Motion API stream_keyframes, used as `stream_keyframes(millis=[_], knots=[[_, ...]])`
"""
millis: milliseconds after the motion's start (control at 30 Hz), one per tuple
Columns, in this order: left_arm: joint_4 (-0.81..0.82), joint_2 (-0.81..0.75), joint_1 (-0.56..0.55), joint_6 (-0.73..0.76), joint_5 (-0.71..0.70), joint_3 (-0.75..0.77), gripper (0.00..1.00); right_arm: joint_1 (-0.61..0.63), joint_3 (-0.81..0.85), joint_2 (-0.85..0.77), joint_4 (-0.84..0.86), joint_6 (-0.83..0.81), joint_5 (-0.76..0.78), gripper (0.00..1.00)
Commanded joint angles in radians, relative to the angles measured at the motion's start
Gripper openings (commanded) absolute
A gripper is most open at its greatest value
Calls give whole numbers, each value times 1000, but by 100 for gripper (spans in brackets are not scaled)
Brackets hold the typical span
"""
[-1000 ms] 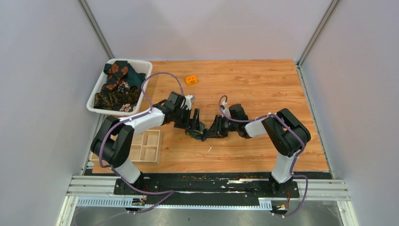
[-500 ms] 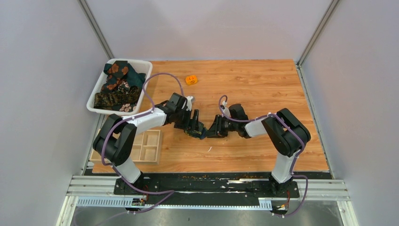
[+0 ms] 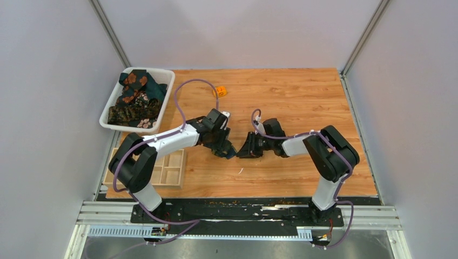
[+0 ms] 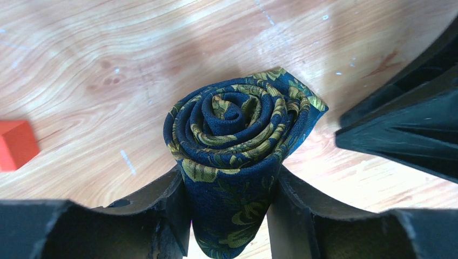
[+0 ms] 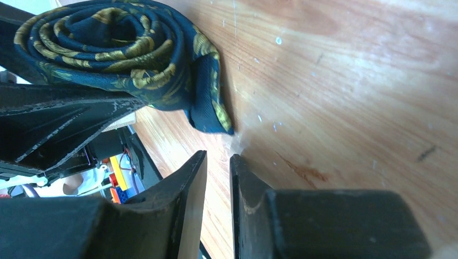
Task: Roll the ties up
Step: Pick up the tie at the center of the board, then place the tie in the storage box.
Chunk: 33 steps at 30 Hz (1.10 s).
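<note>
A navy tie (image 4: 237,129) with yellow-green flowers stands on the wooden table as a tight spiral roll, its loose tail lying at the base (image 5: 208,102). My left gripper (image 4: 231,178) is shut on the roll, one finger pressing each side. In the top view the left gripper (image 3: 228,151) and the right gripper (image 3: 242,151) meet mid-table and partly hide the roll. My right gripper (image 5: 217,156) rests just beside the roll, its jaws a narrow gap apart with only bare wood between them. More ties (image 3: 135,100), dark green with orange blooms, lie heaped in a white bin.
The white bin (image 3: 163,73) stands at the table's back left. A wooden compartment tray (image 3: 162,167) sits at the front left by the left arm. A small orange piece (image 3: 219,91) lies behind the arms, and a red block (image 4: 16,144) lies left of the roll.
The left gripper has slid right onto the rolled tie and closed its jaws around it. The right gripper has barely moved.
</note>
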Motion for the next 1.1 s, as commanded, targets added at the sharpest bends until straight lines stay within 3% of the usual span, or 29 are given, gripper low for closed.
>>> stream_keyframes(millis=[0,333,1067], knots=[[-175,-19,-29,20,-218,80,47,-17,20,-83,-107,-82,58,24],[-397,-104,-35,20,-423,139,46,-47,-1,-127,-151,-124,80,24],[-683,-333,-26,-107,-644,65,49,-75,-13,-108,-152,-144,73,23]])
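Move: The left hand already has the rolled tie between its fingers. The wooden tray lies some 28 cm to its left, 7 cm back and about 2 cm lower. The red piece is about 15 cm left and 6 cm ahead, the white bin roughly 36 cm left and 22 cm ahead, both slightly lower. From the right hand, the tie stands about 6 cm left, 1 cm ahead and 2 cm higher. Leftward and climbing, the left hand carries the tie about 15 cm across and 9 cm up towards the wooden tray, drawing back slightly later on; its fingers keep their pinch while the wrist rolls some 30 degrees, left side rising. The right hand, still nearly shut, backs off to the right by a few centimetres, away from the tie. ##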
